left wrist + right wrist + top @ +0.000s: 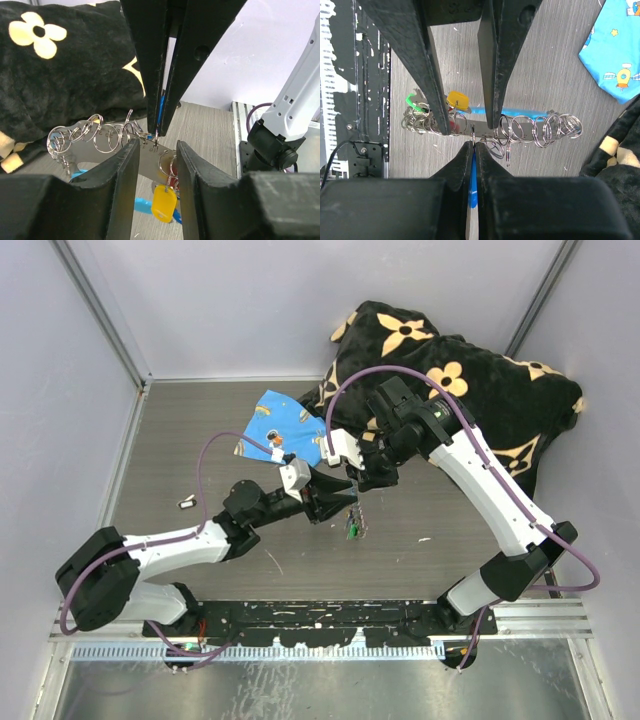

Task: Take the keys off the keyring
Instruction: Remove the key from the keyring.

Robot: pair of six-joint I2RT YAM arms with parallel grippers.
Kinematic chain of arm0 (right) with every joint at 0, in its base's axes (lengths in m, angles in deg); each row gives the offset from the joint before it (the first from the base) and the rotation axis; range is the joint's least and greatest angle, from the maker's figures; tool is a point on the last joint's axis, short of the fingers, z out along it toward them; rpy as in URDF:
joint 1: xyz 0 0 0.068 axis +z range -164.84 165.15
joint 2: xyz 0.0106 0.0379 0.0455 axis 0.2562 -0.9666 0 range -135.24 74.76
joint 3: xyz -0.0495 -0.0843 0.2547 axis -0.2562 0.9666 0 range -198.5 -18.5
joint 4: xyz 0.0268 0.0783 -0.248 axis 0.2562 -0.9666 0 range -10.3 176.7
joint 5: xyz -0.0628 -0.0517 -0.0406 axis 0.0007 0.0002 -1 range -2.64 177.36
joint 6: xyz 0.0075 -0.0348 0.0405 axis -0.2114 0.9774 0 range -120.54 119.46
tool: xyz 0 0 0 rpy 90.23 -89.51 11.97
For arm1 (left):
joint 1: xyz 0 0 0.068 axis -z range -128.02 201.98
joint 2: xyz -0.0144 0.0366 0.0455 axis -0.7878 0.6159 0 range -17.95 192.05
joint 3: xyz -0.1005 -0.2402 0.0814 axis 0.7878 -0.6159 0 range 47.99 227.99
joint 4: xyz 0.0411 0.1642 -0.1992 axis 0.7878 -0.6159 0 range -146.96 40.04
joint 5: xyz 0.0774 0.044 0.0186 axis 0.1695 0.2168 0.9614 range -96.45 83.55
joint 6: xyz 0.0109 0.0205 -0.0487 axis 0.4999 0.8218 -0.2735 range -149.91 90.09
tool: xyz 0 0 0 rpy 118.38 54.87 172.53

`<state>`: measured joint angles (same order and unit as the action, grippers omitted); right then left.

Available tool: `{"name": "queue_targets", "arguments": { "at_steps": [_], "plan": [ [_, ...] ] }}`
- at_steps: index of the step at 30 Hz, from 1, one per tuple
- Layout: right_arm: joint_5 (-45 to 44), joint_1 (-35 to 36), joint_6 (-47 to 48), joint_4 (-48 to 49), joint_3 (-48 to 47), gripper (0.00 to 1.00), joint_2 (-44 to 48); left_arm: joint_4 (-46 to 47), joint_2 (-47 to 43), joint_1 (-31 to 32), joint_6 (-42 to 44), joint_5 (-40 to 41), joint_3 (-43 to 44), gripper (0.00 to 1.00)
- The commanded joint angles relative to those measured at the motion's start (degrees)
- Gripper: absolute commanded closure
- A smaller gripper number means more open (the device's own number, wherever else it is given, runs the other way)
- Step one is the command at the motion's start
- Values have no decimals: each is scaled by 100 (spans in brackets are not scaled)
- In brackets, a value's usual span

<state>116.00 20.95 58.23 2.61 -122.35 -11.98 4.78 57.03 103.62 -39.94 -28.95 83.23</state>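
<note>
The keyring point(520, 129) is a flat metal strip strung with several split rings, and it hangs above the table between both grippers. Small keys cluster at one end: a yellow tag point(164, 204), a green head point(411, 100) and a red one point(168, 178). In the top view they dangle as a small bunch point(353, 528). My right gripper point(472, 142) is shut on a blue tag whose ring hooks the strip. My left gripper point(156, 145) is open, with a finger on each side of that hooked ring and the strip crossing the gap.
A black blanket with beige flowers point(470, 390) is heaped at the back right. A blue printed cloth point(285, 430) lies beside it, just behind the grippers. A small light object point(185, 505) sits on the table at the left. Grey walls close three sides.
</note>
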Motion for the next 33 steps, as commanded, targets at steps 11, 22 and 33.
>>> {"name": "queue_targets", "arguments": {
  "at_steps": [11,22,33],
  "plan": [
    [361,15,43,60,-51,99,78,578,190,5,5,-115,279,81],
    [680,-55,46,69,45,92,146,507,77,-115,-313,-270,225,100],
    [2171,-908,146,73,111,63,332,1444,10,-383,-1387,-480,82,100]
  ]
}}
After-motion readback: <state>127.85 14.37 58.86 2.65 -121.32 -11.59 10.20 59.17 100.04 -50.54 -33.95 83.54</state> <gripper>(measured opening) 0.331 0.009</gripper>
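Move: The keyring loop my right fingers already pinch is right at my left fingertips, about 1 cm to the right of my left hand point and level with it; for my right hand it lies between the pads. From my left hand, the far end of the coils is some 7 cm ahead and 1 cm right, the yellow key hangs about 4 cm below, 1 cm back and 1 cm right, and the green key is about 5 cm back and 5 cm below, level left-right. I hold the loop out with my right hand while my left, easing barely half a centimetre right and down, shuts its fingers and pinches it beside my right fingertips. Then my right fingers open and let go, that hand tilting some 10 degrees and rising about 1 cm, while my left keeps its pinch, lifts about 1.5 cm, drifts 1 cm left and rolls slightly. ##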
